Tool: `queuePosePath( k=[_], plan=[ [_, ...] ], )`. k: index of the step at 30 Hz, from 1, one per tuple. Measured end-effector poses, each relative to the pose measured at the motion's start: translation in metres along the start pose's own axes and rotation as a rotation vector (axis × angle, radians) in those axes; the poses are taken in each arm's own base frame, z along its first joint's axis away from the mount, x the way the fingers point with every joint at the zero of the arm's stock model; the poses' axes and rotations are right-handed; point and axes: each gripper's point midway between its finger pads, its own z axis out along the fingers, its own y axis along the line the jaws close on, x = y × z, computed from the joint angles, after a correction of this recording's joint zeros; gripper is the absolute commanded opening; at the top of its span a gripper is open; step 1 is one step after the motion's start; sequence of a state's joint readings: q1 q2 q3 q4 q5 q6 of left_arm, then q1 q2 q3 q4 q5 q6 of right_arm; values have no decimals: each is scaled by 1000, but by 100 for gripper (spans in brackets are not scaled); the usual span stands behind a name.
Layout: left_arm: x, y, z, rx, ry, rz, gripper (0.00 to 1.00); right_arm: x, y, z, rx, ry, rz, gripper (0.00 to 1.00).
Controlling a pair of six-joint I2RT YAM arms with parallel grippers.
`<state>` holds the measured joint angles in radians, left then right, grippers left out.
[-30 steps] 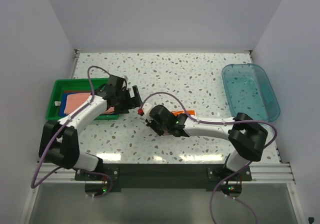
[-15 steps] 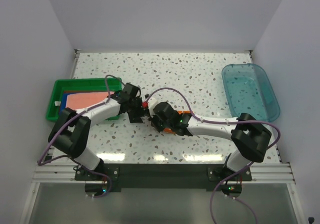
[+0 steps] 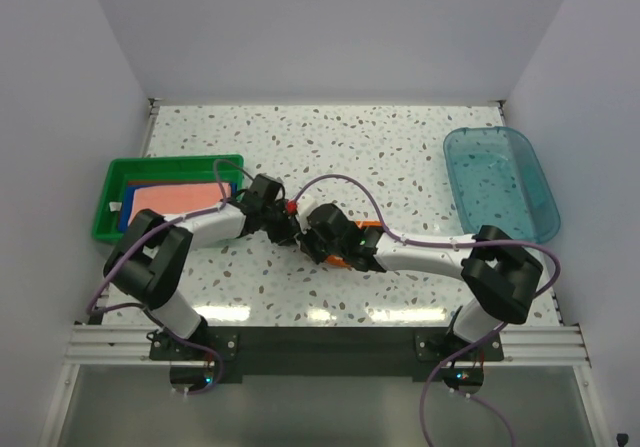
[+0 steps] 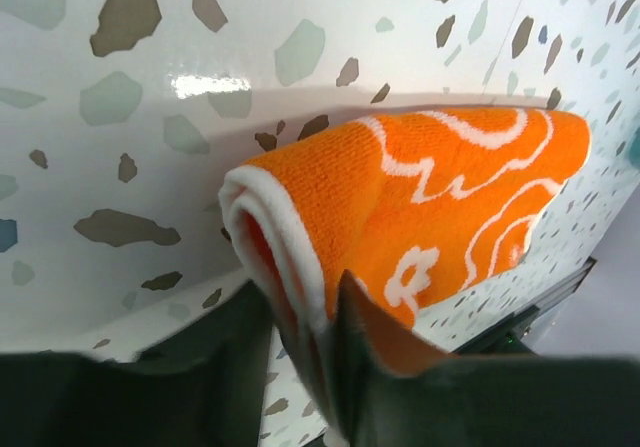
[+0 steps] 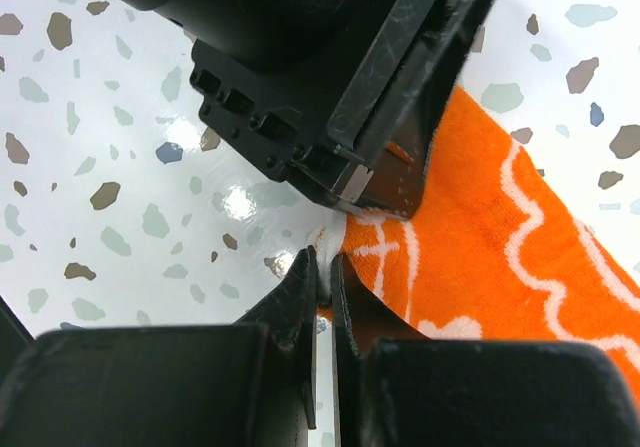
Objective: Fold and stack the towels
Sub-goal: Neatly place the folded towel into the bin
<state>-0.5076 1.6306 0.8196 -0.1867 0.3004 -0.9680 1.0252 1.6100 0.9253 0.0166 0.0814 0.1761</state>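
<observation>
An orange towel (image 4: 450,197) with white flower outlines lies folded over on the speckled table (image 3: 400,147), mostly hidden under the right arm in the top view. My left gripper (image 4: 305,317) is closed around its white-rimmed folded edge. My right gripper (image 5: 325,262) is shut on the white corner of the same orange towel (image 5: 500,257), right beside the left gripper's black body (image 5: 330,87). Both grippers meet near the table's middle, the left gripper (image 3: 285,225) just left of the right gripper (image 3: 303,235). A pink towel (image 3: 175,197) lies on top of a blue one in the green tray (image 3: 108,229).
The green tray stands at the left edge of the table. A clear blue tub (image 3: 500,182) stands at the far right. The right arm's cable arches over the table's middle.
My left arm has swung right from the tray to the orange towel, and its jaws have closed on the folded edge. The right gripper has stayed shut on the corner.
</observation>
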Motion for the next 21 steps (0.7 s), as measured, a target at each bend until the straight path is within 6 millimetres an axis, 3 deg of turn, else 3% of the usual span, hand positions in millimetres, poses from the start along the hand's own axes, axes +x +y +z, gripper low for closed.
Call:
queuePosePath(
  k=[3, 4, 5, 7, 8, 11, 13, 17, 21],
  plan=[
    [-4, -1, 1, 1, -14, 27, 0, 1, 1, 0, -6, 3, 0, 1],
    [-5, -2, 1, -1, -20, 43, 0, 1, 1, 0, -9, 5, -1, 6],
    [-7, -3, 0, -5, -25, 61, 0, 2, 2, 1, -13, 7, -1, 23],
    [-13, -5, -1, -19, -44, 107, 0, 3, 2, 0, -20, 14, 2, 47],
    [-18, -4, -3, -39, -60, 132, 0, 4, 3, 0, -24, 22, 0, 68],
    [-40, -7, -14, -101, -117, 212, 0, 9, 5, -6, -38, 54, -6, 91],
    [-59, -6, -25, -162, -168, 263, 0, 9, 4, -19, -35, 75, -9, 99],
    [-98, 6, -65, -328, -270, 344, 0, -7, 4, -50, -36, 62, -12, 98],
    [-138, 27, -130, -525, -383, 392, 0, -19, 3, -85, -39, 28, -11, 99]
  ],
)
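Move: The folded orange towel, its raised left end between my left fingers, has its middle about 13 cm right of my left hand, some 2 cm back and 2 cm down. My right hand still grips that end; from it the middle is about 7 cm right, 3 cm ahead, 7 cm below. The green bin's middle lies roughly 30 cm left and 10 cm ahead of my left hand, the pink towel in it about 26 cm left, 10 cm ahead. I finish pinching the towel's end with my left hand, and my right fingers then open wide and let go, that hand pulling up about 7 cm and back to the right. Gathering speed, my left hand swings the towel left some 14 cm, rising and reaching forward towards the green bin, rolling about 40 degrees so its fingers point mostly down. ##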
